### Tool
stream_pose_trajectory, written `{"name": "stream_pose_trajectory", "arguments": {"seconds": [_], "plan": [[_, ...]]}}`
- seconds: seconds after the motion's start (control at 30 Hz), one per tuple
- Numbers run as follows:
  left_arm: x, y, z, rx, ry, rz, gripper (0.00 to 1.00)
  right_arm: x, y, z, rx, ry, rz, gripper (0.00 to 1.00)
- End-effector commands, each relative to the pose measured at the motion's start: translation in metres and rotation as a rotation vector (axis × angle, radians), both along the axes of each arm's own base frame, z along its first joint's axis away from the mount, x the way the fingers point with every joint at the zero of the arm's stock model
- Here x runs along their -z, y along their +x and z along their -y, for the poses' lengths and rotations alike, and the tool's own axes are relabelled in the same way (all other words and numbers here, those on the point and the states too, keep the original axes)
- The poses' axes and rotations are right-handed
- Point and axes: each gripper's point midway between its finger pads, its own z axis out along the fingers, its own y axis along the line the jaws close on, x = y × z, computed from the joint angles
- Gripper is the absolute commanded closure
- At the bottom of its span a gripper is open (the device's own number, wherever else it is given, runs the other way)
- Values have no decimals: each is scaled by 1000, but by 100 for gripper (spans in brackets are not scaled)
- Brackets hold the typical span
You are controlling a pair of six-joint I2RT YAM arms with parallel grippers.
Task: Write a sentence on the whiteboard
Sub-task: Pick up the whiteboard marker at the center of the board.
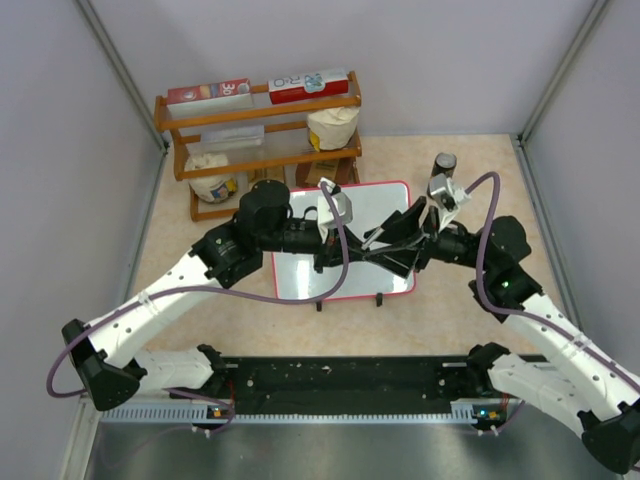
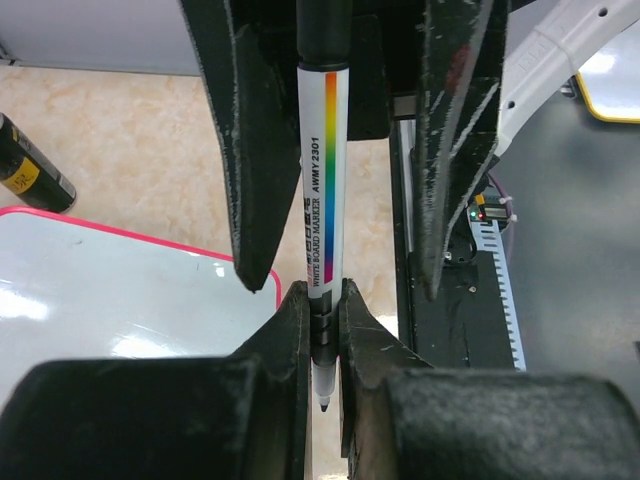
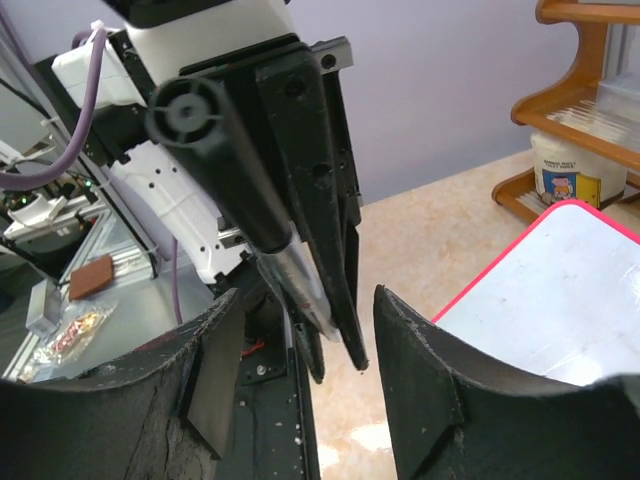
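Note:
The whiteboard lies flat in the middle of the table, white with a red-pink frame, also visible as whiteboard and whiteboard. No sentence shows; the visible board surface is plain white. My left gripper is shut on a rainbow-striped whiteboard marker just behind its bare black tip, above the board's right part. My right gripper faces it, and its fingers straddle the marker's white barrel with gaps on both sides. In the top view the two grippers meet nose to nose, left gripper, right gripper.
A wooden shelf with boxes and jars stands behind the board at the back left. A dark bottle stands on the table at the back right. The black base rail runs along the near edge. Grey walls close in the sides.

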Motion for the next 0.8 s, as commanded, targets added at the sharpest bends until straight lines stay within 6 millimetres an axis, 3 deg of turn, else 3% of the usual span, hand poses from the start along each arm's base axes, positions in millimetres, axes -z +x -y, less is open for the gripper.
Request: {"name": "stream_pose_trajectory", "arguments": {"seconds": [0.0, 0.07, 0.13, 0.2, 0.3, 0.43, 0.5, 0.57, 0.6, 0.67, 0.77], "plan": [[-24, -8, 1, 51, -63, 24, 100, -31, 0, -1, 5, 87, 54, 48], [-24, -9, 1, 52, -65, 26, 100, -33, 0, -2, -2, 98, 61, 53], [-24, -10, 1, 55, -66, 26, 100, -34, 0, -2, -13, 111, 57, 69], [-21, -9, 2, 60, -57, 17, 100, -37, -5, -2, -35, 124, 55, 76], [-15, -8, 3, 56, -41, 9, 100, -39, -8, -3, -46, 137, 54, 100], [-7, -6, 3, 51, -29, -2, 100, -37, -4, -2, -23, 143, 43, 100], [-6, -5, 1, 33, -25, -1, 89, -36, -2, 0, -1, 149, 38, 100], [-1, -5, -1, 19, -20, -5, 65, -34, 2, 4, 43, 164, 29, 100], [0, -4, -1, 15, -22, -5, 59, -36, 5, 7, 70, 179, 23, 100], [2, -6, -2, 16, -34, -10, 50, -34, 5, 10, 89, 197, 13, 100], [4, -7, 0, 22, -41, -22, 49, -34, 7, 14, 112, 224, -2, 100]]}}
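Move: The marker stands steeply between the hands, nib down, gripped near its nib by the left fingers; its middle is about 4 cm above the left hand, 2 cm right and 1 cm ahead. From the right hand, whose half-open fingers already straddle the barrel, its middle is roughly 1 cm left and 1 cm up. The whiteboard's centre is some 13 cm ahead of the right hand, 4 cm left and 33 cm below; the can is about 27 cm ahead, 17 cm right and 29 cm below. The marker's barrel is pinched by the right fingers, which close from about half open while that hand eases up some 1.5 cm and tilts slightly. Only after the right grip has shut do the left fingers, nearly still until then, open to about half and let go near the nib, the left hand starting down by 1.5 cm. ##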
